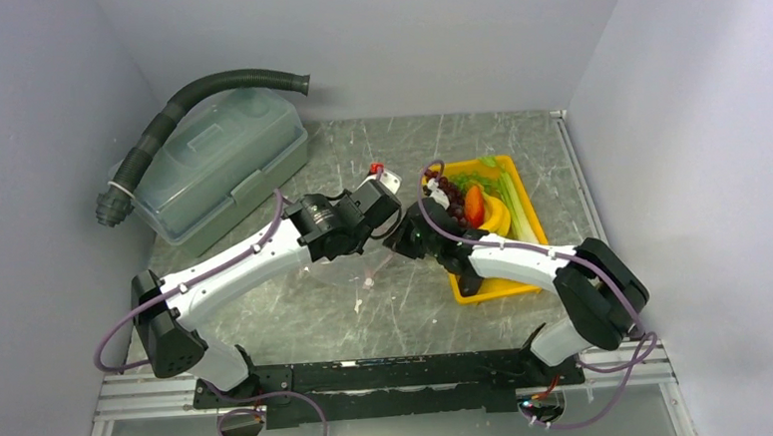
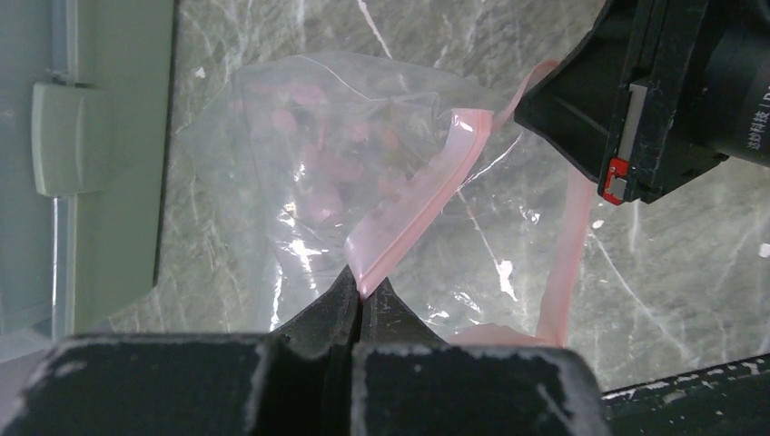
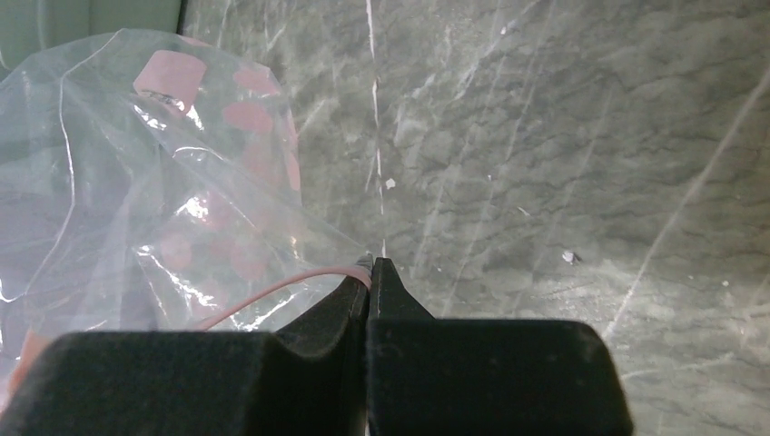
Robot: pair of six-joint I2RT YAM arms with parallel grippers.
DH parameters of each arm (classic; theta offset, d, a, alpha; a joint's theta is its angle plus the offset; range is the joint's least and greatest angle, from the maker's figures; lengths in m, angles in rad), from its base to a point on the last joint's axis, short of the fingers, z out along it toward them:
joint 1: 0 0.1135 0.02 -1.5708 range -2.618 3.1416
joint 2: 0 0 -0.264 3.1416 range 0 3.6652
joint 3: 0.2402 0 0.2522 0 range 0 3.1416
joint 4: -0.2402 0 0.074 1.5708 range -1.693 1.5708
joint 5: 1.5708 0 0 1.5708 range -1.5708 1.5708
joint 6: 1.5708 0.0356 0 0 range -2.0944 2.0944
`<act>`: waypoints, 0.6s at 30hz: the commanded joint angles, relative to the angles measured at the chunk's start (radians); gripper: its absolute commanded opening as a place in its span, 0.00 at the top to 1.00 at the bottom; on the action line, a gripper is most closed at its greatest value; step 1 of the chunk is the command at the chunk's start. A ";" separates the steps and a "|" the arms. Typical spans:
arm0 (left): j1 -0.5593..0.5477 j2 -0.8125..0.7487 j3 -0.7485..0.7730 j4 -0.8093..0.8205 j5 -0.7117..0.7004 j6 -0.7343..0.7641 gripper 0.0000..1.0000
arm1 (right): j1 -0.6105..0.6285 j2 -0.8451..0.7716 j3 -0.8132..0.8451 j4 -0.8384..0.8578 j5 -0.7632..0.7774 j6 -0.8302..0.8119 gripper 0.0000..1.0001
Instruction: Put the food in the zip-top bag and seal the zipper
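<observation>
The clear zip-top bag (image 1: pixel 337 273) sags between my two grippers in the middle of the table. In the left wrist view my left gripper (image 2: pixel 363 289) is shut on the pink zipper (image 2: pixel 427 195) at the bag's (image 2: pixel 318 154) mouth. My right gripper (image 3: pixel 370 265) is shut on a thin stretch of the same zipper (image 3: pixel 272 292), with the bag (image 3: pixel 136 182) to its left. From above, the left gripper (image 1: pixel 372 241) and right gripper (image 1: pixel 396 239) nearly touch. The food lies in the yellow tray (image 1: pixel 496 290): grapes (image 1: pixel 448 190), pepper (image 1: pixel 474 205), bananas (image 1: pixel 498 218), celery (image 1: pixel 522 211).
A large translucent lidded tub (image 1: pixel 225 166) stands at the back left with a dark corrugated hose (image 1: pixel 187 104) draped over it. Grey walls close in the table on three sides. The right arm's forearm crosses the near end of the tray.
</observation>
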 commanded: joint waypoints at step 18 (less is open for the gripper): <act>-0.007 -0.062 -0.097 0.025 -0.136 -0.077 1.00 | -0.008 -0.190 0.167 -0.299 -0.002 -0.259 0.48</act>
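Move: The bag's mouth already gapes between the hands, each pinching its pink zipper strip: its middle lies about 3 cm to the left of the right hand and 3 cm back, some 2 cm lower, and about 4 cm to the right of the left hand and 10 cm below. From the right hand, the yellow tray's middle is 19 cm right and 4 ahead, its grapes 12 right and 11 ahead, its eggplant 16 right and 4 back, all about 8 cm lower. The bag's right-hand zipper strip is let go: the right fingers part from shut to about half open and the hand lifts nearly 5 cm off it, after a first nudge of barely 1 cm left and forward. Meanwhile the left hand, still pinching its own strip, draws it about 2.5 cm left and slightly down, away from the right gripper's side. ##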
